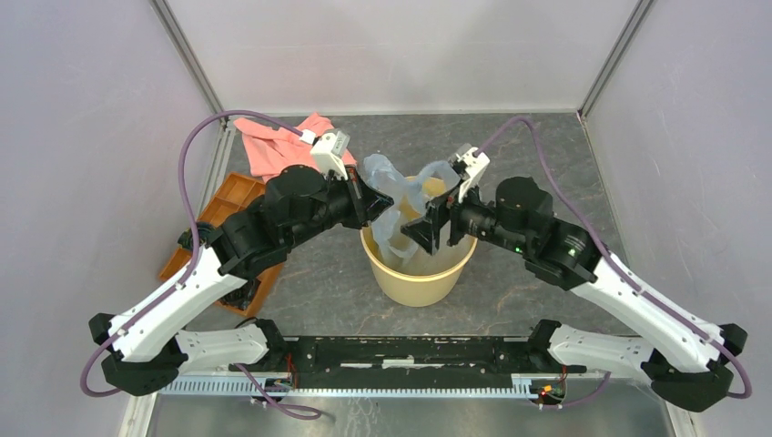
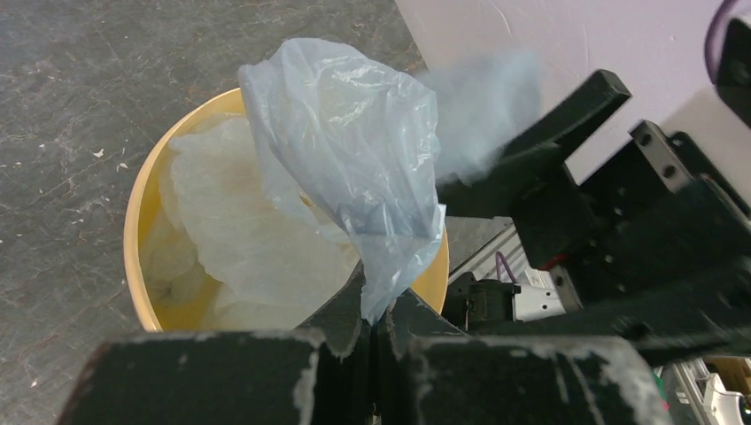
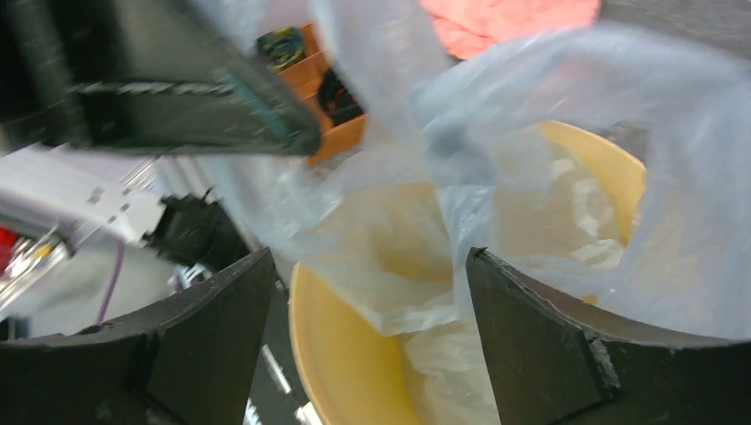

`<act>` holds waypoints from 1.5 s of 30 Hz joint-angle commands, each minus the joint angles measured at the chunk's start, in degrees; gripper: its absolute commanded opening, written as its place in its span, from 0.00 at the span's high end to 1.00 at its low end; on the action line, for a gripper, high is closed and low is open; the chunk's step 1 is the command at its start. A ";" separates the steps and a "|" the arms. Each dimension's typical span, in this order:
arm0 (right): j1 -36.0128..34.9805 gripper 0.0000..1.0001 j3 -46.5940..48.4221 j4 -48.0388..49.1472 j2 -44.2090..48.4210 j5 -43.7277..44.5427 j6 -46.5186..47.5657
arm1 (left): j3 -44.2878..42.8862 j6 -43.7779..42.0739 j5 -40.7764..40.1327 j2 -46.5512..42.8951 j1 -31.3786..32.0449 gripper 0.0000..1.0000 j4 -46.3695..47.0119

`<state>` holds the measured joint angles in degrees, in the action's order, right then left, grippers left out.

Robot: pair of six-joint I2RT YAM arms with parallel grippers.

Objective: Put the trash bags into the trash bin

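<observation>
The pale yellow trash bin (image 1: 421, 279) stands between my two arms. A pale blue-grey trash bag (image 1: 390, 185) hangs over its mouth, part of the film sagging inside. My left gripper (image 1: 373, 204) is at the bin's left rim. In the left wrist view it (image 2: 379, 315) is shut on a corner of the trash bag (image 2: 354, 150), above the bin (image 2: 135, 221). My right gripper (image 1: 430, 233) is over the bin's right half. In the right wrist view it (image 3: 372, 276) stands open; the bag (image 3: 567, 106) drapes past its right finger into the bin (image 3: 341, 359), held by neither finger.
A salmon-pink cloth (image 1: 273, 143) lies at the back left. An orange compartmented tray (image 1: 228, 206) sits left of the bin, partly under my left arm. Grey walls close in the table on three sides.
</observation>
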<state>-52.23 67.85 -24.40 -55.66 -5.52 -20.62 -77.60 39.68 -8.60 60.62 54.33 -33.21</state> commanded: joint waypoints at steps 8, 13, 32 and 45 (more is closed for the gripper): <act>-1.23 0.31 -1.47 7.81 0.37 19.52 -0.60 | -2.34 1.37 -0.03 -1.01 -1.61 0.98 -0.10; -1.30 0.35 -0.04 4.62 -0.87 20.02 1.40 | -2.45 1.02 0.46 -0.87 -2.26 0.98 -0.17; -1.32 0.71 -5.84 15.61 -0.87 18.97 5.23 | -3.67 2.13 2.19 -1.38 -4.05 0.98 -1.85; -1.34 1.00 -3.36 -3.55 14.71 15.13 -0.78 | -7.02 1.35 -0.30 -3.96 -5.89 0.98 -10.13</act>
<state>-53.25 62.08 -20.18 -45.25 9.28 -18.37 -82.98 40.14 -7.33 59.00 48.84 -39.92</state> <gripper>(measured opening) 0.012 0.034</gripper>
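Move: The trash bag's loose upper edge, which my right hand goes for, hangs about 6 cm ahead of it, 1 cm to its right and 2 cm lower. The edge my left fingers already pinch is some 5 cm ahead and 6 cm to the left of my right hand. The bin's middle is roughly 4 cm ahead and 18 cm below. From my left hand the loose edge lies about 8 cm right, 1 cm ahead and 3 cm below. I push my open right hand forward and a little down, about 6 cm with a sideways swing right and back, turning it nearly 20 degrees clockwise, and shut the fingers on the loose edge of the bag. Then I draw it up, back and right, some 5 cm up. My left hand keeps its pinch and eases about 3 cm left and slightly up, away from the right. ##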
